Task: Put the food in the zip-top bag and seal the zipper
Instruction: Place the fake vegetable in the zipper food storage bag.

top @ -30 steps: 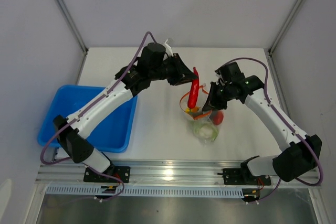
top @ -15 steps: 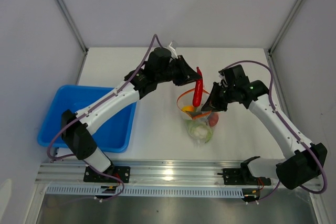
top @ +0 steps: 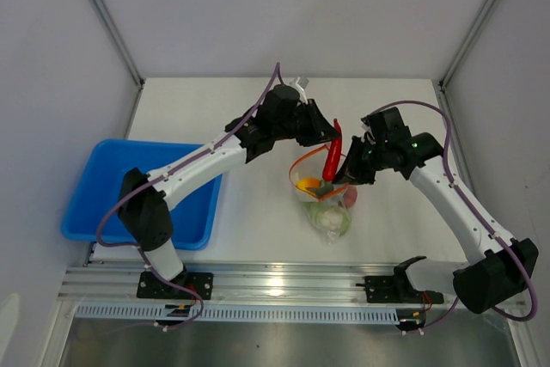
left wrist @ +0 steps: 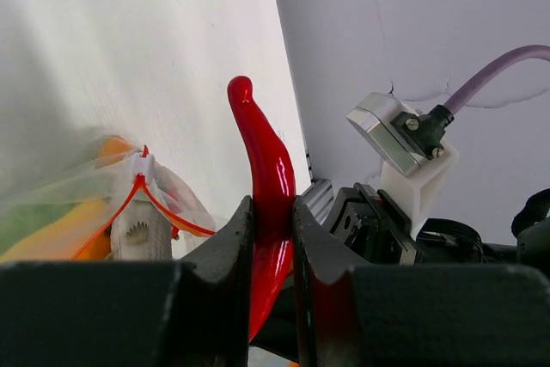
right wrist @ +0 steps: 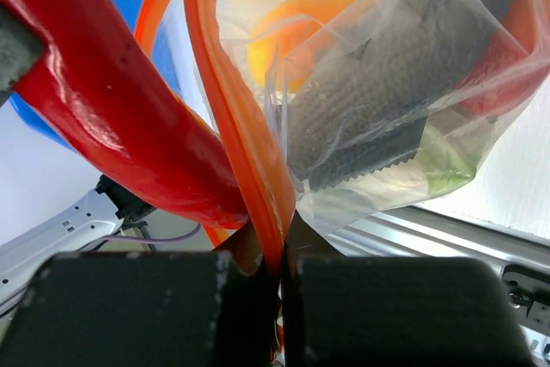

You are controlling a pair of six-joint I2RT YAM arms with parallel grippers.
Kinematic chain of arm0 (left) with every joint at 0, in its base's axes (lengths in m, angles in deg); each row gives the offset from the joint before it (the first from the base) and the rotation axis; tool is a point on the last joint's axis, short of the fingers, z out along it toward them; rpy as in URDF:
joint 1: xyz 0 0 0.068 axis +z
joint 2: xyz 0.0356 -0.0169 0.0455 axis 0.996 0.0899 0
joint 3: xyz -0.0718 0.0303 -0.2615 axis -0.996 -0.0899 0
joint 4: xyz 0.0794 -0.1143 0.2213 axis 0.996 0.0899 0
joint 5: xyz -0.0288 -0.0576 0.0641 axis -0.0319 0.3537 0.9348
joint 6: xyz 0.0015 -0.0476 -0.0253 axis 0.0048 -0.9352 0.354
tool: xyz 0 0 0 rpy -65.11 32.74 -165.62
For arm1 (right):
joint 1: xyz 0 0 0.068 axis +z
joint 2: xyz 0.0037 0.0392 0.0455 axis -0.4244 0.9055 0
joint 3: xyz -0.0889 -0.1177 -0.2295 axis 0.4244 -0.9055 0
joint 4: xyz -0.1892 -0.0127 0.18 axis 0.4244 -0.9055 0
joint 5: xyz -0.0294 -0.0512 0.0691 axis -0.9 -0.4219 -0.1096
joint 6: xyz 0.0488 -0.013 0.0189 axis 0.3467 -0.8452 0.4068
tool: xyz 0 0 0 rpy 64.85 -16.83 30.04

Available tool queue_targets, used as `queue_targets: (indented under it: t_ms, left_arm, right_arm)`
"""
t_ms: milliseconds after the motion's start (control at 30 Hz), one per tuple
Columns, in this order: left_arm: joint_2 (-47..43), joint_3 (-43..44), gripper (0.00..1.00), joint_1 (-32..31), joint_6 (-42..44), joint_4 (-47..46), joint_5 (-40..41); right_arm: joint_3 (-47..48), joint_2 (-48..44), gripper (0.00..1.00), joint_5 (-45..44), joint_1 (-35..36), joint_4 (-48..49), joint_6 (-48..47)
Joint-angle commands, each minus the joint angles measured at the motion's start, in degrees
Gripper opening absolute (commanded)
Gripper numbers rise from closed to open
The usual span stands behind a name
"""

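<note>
My left gripper [top: 326, 137] [left wrist: 273, 212] is shut on the red chili [top: 332, 159] [left wrist: 268, 161], which hangs thick end down over the open mouth of the zip-top bag [top: 327, 209] [left wrist: 69, 199]. My right gripper [top: 348, 170] [right wrist: 280, 242] is shut on the bag's red zipper [right wrist: 225, 83] [top: 296, 167] and holds that rim up. Inside the clear bag lie a grey fish [right wrist: 378, 96], a yellow-orange piece [top: 307, 184] [right wrist: 288, 32], a white cauliflower [top: 327, 218], green bits and a red fruit [top: 350, 198]. The chili [right wrist: 103, 100] sits just beside the zipper, inside the held rim.
A blue tray [top: 94, 208] stands at the left, partly under my left arm. The aluminium rail [top: 284, 281] runs along the near table edge. Frame posts rise at the back corners.
My left arm has carried the chili slightly to the right, still over the bag's mouth. The right gripper has lifted the zipper rim slightly; both grips are unchanged.
</note>
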Motion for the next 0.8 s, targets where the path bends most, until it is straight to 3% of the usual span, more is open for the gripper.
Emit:
queue_targets:
  t_ms: [0, 467, 767]
  left_arm:
    - [-1.05, -0.96, 0.01, -0.93, 2.45, -2.22, 1.0]
    - [-3.08, -6.07, 0.01, -1.29, 4.03, 1.56, 0.82]
    - [1.76, -0.45, 0.01, -1.37, 5.79, 11.57, -1.2]
  right_arm:
    - [2.58, -0.95, 0.0, -0.4, -0.69, 0.51, 2.06]
    - [0.92, -2.0, 0.0, -0.4, -3.77, 3.05, 7.51]
    - [-0.05, -2.09, 0.0, -0.58, -4.3, 3.5, 8.13]
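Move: My left hand already holds the red chili pepper. The bag mouth lies about 6 cm back, 4 cm to my left and 9 cm lower. In the bag, the yellow pepper is some 5 cm back and 5 cm left; the fish is about 7 cm back, straight in line sideways; the tomato is 7 cm back and 7 cm right, all roughly 20 cm down. From my right hand, already pinching the bag rim, that mouth is about 7 cm left, 2 cm ahead and 3 cm down. I lower the red chili pepper with my left hand some 5 cm, drifting back and slightly left, so its free lower end heads down into the bag mouth; my wrist rolls about 10 degrees, left side rising, and my fingers stay shut. My right hand keeps its pinch on the orange rim, easing it about 2 cm forward and a little right while turning some 10 degrees clockwise. ##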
